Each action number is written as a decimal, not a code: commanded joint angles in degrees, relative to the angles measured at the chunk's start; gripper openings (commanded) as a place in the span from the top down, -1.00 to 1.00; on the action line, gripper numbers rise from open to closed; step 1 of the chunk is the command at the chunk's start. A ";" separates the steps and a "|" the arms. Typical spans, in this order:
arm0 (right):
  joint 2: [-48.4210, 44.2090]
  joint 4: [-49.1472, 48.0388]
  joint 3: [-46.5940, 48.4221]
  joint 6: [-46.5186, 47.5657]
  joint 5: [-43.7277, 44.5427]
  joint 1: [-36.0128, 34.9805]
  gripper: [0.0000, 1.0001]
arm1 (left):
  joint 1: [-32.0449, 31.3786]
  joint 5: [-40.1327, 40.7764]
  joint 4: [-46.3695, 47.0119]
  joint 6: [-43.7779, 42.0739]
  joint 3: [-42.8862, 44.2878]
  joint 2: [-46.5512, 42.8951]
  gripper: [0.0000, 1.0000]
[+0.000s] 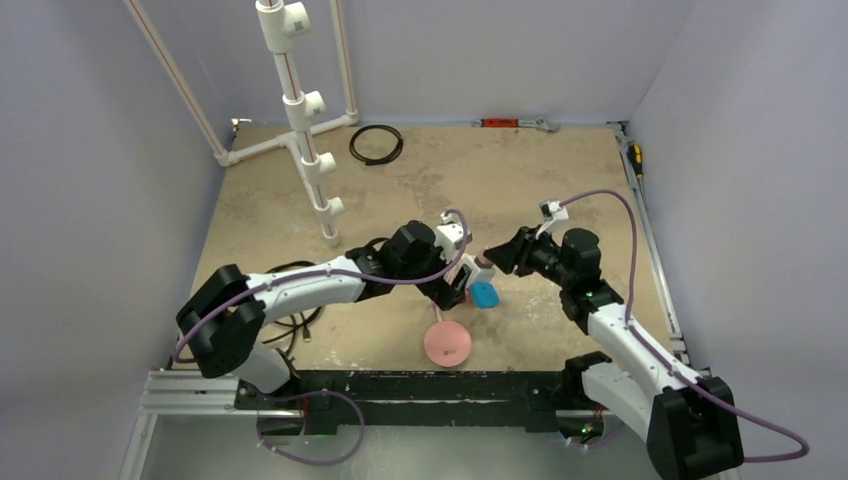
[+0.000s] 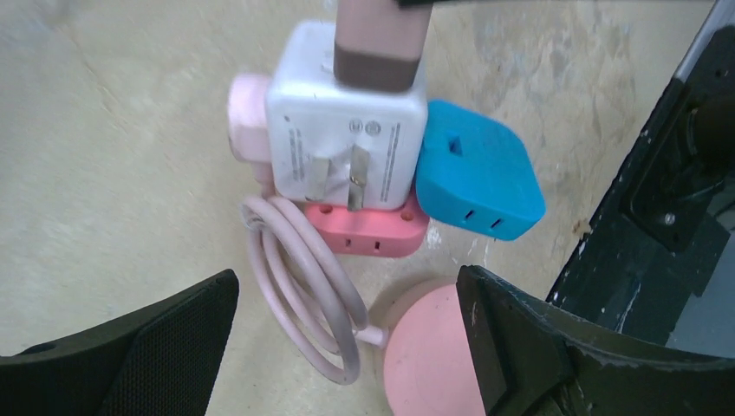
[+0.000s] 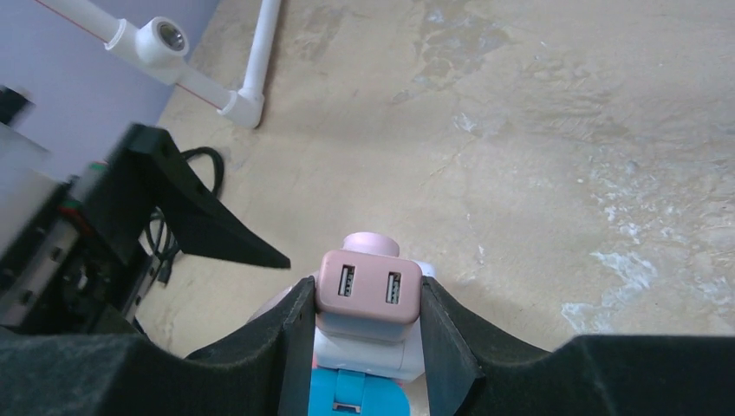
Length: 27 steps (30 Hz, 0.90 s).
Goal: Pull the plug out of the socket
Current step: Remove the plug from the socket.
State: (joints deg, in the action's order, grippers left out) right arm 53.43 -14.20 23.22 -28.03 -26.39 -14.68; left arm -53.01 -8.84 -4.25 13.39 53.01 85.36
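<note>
The socket [image 2: 347, 130] is a white cube with pink [image 2: 368, 230] and blue [image 2: 477, 169] blocks on its sides and a pink USB block [image 3: 368, 286] on top. My right gripper [image 3: 368, 321] is shut on it, one finger on each side of the USB block and cube. The pale pink plug [image 2: 247, 117] sits against the cube's left side. Its pink cable [image 2: 299, 286] coils down to a round pink disc [image 2: 425, 355]. My left gripper [image 2: 347, 338] is open just in front of the cube, over the cable and disc, and holds nothing. Overhead, both grippers meet at the socket [image 1: 481, 270].
A white PVC pipe stand [image 1: 300, 110] rises at the back left, with a black cable ring [image 1: 376, 143] beside it. Loose black cables [image 1: 290, 320] lie under my left arm. Tools [image 1: 515, 123] lie along the far edge. The black frame rail [image 1: 400, 385] runs just in front of the pink disc.
</note>
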 commanded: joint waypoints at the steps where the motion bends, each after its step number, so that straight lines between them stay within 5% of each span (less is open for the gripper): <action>1: -2.62 -2.12 -0.07 0.96 3.10 -0.23 1.00 | 0.42 -5.27 -1.88 3.06 1.39 2.71 -0.91; 18: -3.99 -4.93 -2.37 2.05 2.49 -0.65 1.00 | 2.74 -6.39 -1.76 2.87 3.81 8.50 0.11; 26: -6.11 -1.35 -3.46 2.74 7.83 -4.01 1.00 | 2.72 -4.75 -3.12 1.11 4.95 11.04 1.00; 27: -6.14 -1.03 -3.60 2.47 7.89 -4.04 0.88 | 2.69 -3.86 -3.60 0.75 4.99 11.17 1.00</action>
State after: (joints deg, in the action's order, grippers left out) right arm 49.06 -13.26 19.77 -25.54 -20.36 -17.45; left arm -50.39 -14.61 -7.51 15.64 55.94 95.74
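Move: Below the open left fingers hangs the coil of pink cord, about 6 cm down, 1 cm ahead and 2 cm to their right. The white adapter is about 5 cm right of the left hand and 2 cm ahead, 3 cm below it. The blue block lies some 6 cm right and 3 cm back, the pink disc about 9 cm straight back, both low down. From the right hand the coil is roughly 5 cm back, 4 cm left and 8 cm below. Sinking about 5.5 cm onto the coil of pink cord, the left hand eases back a centimetre at first and then recovers it, its fingers tipping some 10 degrees further down and going from wide open to nearly shut, to pinch the cord strands between the tips. The right hand keeps its grip on the pink-topped cube above the white adapter and settles about a centimetre lower. ##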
